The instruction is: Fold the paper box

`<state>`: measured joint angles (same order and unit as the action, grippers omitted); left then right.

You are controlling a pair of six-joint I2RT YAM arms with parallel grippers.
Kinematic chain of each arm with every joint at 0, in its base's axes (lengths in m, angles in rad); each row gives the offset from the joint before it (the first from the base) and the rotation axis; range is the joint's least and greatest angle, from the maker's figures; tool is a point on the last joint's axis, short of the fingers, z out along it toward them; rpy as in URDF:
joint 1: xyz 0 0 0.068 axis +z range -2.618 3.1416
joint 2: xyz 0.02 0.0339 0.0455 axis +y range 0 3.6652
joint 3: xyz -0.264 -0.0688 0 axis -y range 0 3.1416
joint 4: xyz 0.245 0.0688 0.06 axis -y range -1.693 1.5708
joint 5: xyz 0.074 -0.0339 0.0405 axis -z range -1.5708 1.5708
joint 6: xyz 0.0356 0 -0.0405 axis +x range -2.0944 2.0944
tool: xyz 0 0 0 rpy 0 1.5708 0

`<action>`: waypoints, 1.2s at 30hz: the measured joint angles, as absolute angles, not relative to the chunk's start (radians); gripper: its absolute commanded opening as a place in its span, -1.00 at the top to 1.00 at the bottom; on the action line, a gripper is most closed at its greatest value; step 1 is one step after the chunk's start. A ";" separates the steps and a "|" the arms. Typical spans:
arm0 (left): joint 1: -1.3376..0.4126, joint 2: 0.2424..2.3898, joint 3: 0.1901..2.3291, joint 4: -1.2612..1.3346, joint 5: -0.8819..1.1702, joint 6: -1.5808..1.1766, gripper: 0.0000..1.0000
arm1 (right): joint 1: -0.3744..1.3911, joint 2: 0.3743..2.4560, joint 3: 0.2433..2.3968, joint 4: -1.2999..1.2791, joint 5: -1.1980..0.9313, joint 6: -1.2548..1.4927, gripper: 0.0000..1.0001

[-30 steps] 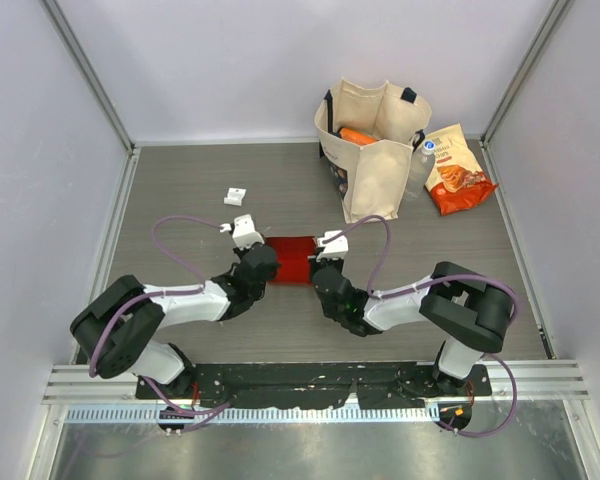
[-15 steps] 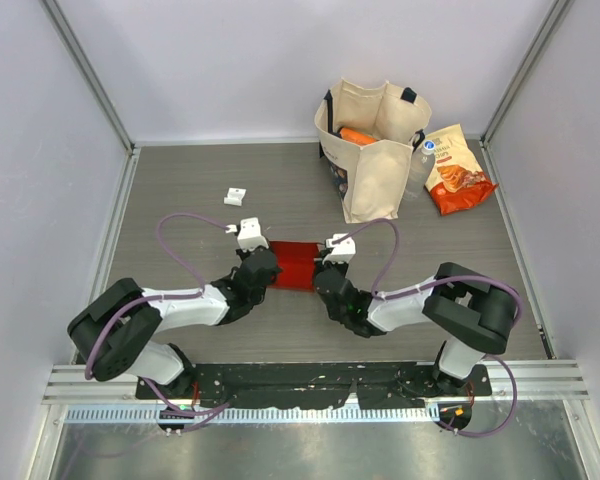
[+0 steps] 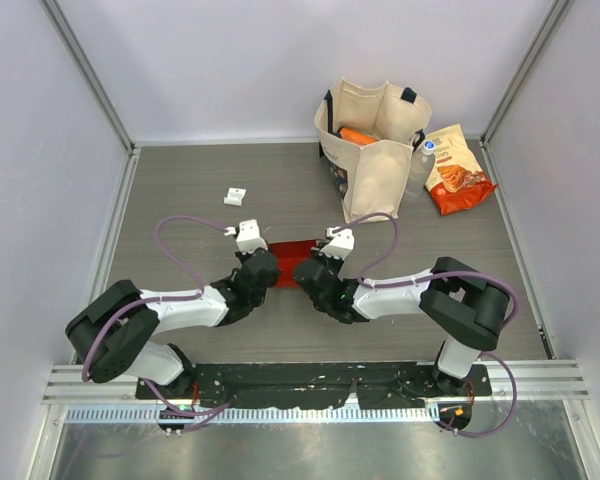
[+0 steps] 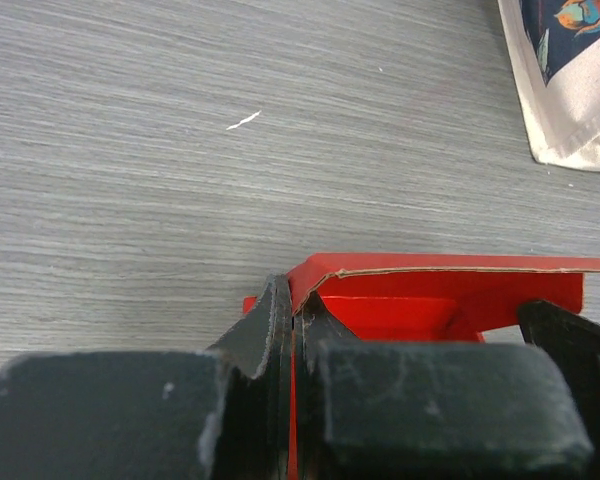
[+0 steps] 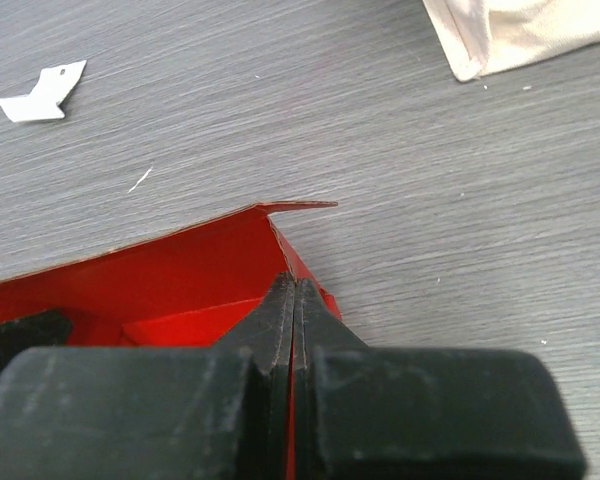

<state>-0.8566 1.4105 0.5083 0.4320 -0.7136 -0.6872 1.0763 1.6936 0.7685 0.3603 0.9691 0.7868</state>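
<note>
The paper box (image 3: 286,250) is bright red card, partly raised, on the grey table between both arms. My left gripper (image 3: 267,268) is shut on its left wall and my right gripper (image 3: 308,272) is shut on its right wall. In the left wrist view the jaws (image 4: 292,300) pinch a thin edge of the paper box (image 4: 450,290), whose long wall stands up behind them. In the right wrist view the jaws (image 5: 295,292) pinch the corner wall of the paper box (image 5: 160,275), and the red inside shows to the left. Most of the box is hidden under the grippers from above.
A beige tote bag (image 3: 375,150) stands at the back right with an orange item (image 3: 357,136) inside. An orange-red snack bag (image 3: 458,170) lies to its right. A small white scrap (image 3: 236,196) lies on the table behind the left gripper.
My right gripper has turned and dropped a little, still gripping. The red box is as long as before, with more of it hidden from above by the right gripper. The left gripper has barely shifted.
</note>
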 measured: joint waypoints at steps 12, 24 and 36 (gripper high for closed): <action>-0.881 1.381 0.461 0.439 -0.705 -0.700 1.00 | 1.114 1.698 0.706 0.421 1.008 0.815 0.99; -0.951 1.315 0.379 0.493 -0.763 -0.666 1.00 | 1.131 1.559 0.628 0.416 0.854 0.660 0.35; -0.978 1.298 0.369 0.506 -0.794 -0.617 1.00 | 0.998 1.172 0.561 0.220 0.400 0.533 -0.41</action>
<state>-0.9775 1.2980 0.3695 0.5064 -0.7944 -0.6170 0.9981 1.1725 0.5606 0.2199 0.4004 0.5331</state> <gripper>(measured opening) 0.015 0.694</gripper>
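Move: My hands grip the left and right ends of the raised box lid. The open tray's middle lies about 4 cm back of my left hand, 6 cm to its right and 4 cm below; from my right hand it is 4 cm back, 6 cm left and 4 cm below. The white scrap lies roughly 13 cm ahead and 7 cm left of my left hand. The tote bag stands some 16 cm ahead and 11 cm right of my right hand. Keeping the lid's left end pinched, I draw my left hand back nearly 4 cm, dipping slightly before coming level again. My right hand first comes back with it about 2 cm, then opens wide, lets go of the lid's right end and withdraws back and up, ending some 6 cm farther back and 5 cm higher, its wrist swung about 30 degrees counter-clockwise. ##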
